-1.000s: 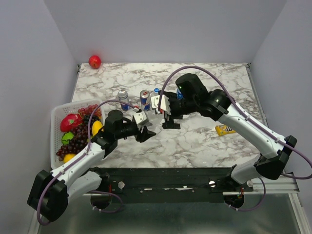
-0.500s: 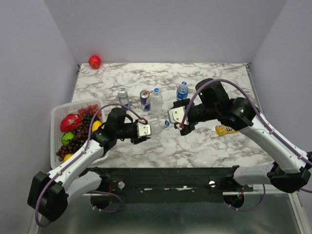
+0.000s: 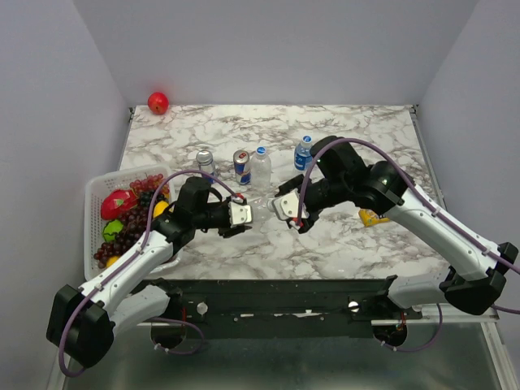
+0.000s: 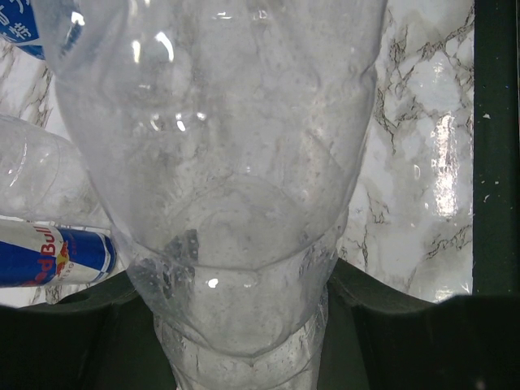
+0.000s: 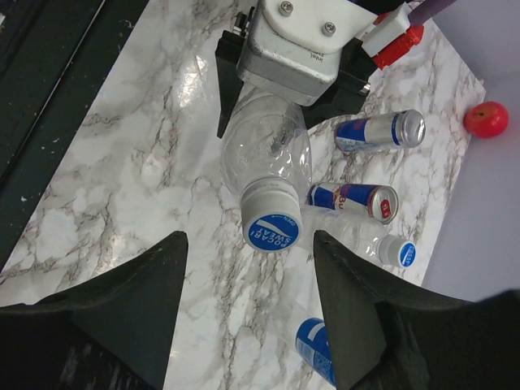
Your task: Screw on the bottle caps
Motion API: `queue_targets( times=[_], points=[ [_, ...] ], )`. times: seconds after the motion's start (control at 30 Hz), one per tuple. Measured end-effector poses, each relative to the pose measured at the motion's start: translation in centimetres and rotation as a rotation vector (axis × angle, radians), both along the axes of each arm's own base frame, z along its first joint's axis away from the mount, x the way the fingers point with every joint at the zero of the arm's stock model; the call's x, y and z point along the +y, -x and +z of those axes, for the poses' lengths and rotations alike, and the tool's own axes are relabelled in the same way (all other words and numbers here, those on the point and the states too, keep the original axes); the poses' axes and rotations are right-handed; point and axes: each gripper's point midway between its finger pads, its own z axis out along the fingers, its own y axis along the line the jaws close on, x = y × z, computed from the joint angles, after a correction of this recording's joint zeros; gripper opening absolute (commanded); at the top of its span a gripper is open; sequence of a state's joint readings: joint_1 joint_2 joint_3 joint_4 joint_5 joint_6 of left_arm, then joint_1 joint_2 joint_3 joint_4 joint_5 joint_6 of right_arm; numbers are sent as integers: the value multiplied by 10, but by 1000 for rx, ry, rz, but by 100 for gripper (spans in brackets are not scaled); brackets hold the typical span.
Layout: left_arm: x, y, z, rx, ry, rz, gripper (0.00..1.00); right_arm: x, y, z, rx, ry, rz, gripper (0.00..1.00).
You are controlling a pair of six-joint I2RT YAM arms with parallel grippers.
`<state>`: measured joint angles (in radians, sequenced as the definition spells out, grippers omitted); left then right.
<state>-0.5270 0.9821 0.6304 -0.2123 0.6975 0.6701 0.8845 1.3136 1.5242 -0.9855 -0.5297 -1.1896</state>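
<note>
My left gripper is shut on a clear unlabelled bottle, holding it level above the table with its neck towards the right arm. This bottle fills the left wrist view, the left gripper clamped round its lower body. A white cap with a blue top sits on its mouth. My right gripper faces that cap end-on. Its dark fingers stand either side of the cap with gaps showing, so it is open. In the top view the right gripper is level with the bottle's neck.
Behind stand two blue-and-silver cans, a capped clear bottle and a blue-labelled bottle. A white basket of fruit sits at the left, a yellow packet at the right, a red apple at the far corner.
My left gripper shifted the bottle slightly and then held still. The right gripper moved across to the cap, and its jaws have narrowed.
</note>
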Motion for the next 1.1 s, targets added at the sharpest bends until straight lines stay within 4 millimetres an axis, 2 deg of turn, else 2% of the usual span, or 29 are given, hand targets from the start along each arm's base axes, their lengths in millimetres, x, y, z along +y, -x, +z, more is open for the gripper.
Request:
queue_targets(
  times=[0.17, 0.27, 0.4, 0.57, 0.6, 0.73, 0.77, 0.9, 1.03, 1.1],
  points=[
    [-1, 2, 0, 2, 0, -8, 0, 4, -1, -6, 12, 12, 15, 62],
    [-1, 2, 0, -1, -1, -11, 0, 6, -1, -10, 15, 18, 26, 56],
    [-1, 2, -2, -1, -8, -16, 0, 10, -3, -12, 9, 25, 39, 38],
    [0, 2, -3, -1, -12, -15, 0, 15, -8, -11, 24, 37, 32, 22],
    [0, 2, -3, 0, -12, -14, 0, 15, -8, -11, 39, 42, 21, 13],
    [2, -11, 0, -30, 0, 59, 0, 19, -17, -8, 118, 51, -77, 4],
    [4, -20, 3, -64, 16, 107, 0, 22, -23, -4, 147, 46, -117, 0],
    [21, -49, 14, -177, 48, 311, 0, 36, -49, 4, 329, 14, -313, 0],
    [37, -73, 23, -238, 46, 474, 0, 47, -82, 8, 681, -71, -598, 0],
    [43, -79, 18, -239, 22, 524, 0, 49, -88, 1, 826, -77, -709, 3]
  ],
)
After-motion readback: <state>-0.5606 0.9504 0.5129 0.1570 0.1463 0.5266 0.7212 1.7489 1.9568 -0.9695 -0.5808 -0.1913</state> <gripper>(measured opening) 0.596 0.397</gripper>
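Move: Just off the right hand's open fingertips sits the white bottle cap, roughly 1 cm ahead, 1 cm left and 1 cm below. A clear capped bottle stands about 17 cm ahead, 6 cm left and 23 cm below, with a Red Bull can some 6 cm left of that bottle and a blue-label bottle 6 cm beyond it and 14 cm to its right. From the left hand, still gripping the held bottle's lower end, the cap is level fore-and-aft, about 10 cm right and 11 cm above. Easing left and down about 1 cm each, the right hand closes its fingers and pinches the cap's sides, then swings some 8 cm forward and 3–4 cm left while rolling roughly 60 degrees about its own fingers, clockwise looking at the cap. Keeping its grip on the bottle, the left hand goes along about 8 cm forward and 4 cm left, turning some 30 degrees counter-clockwise. ##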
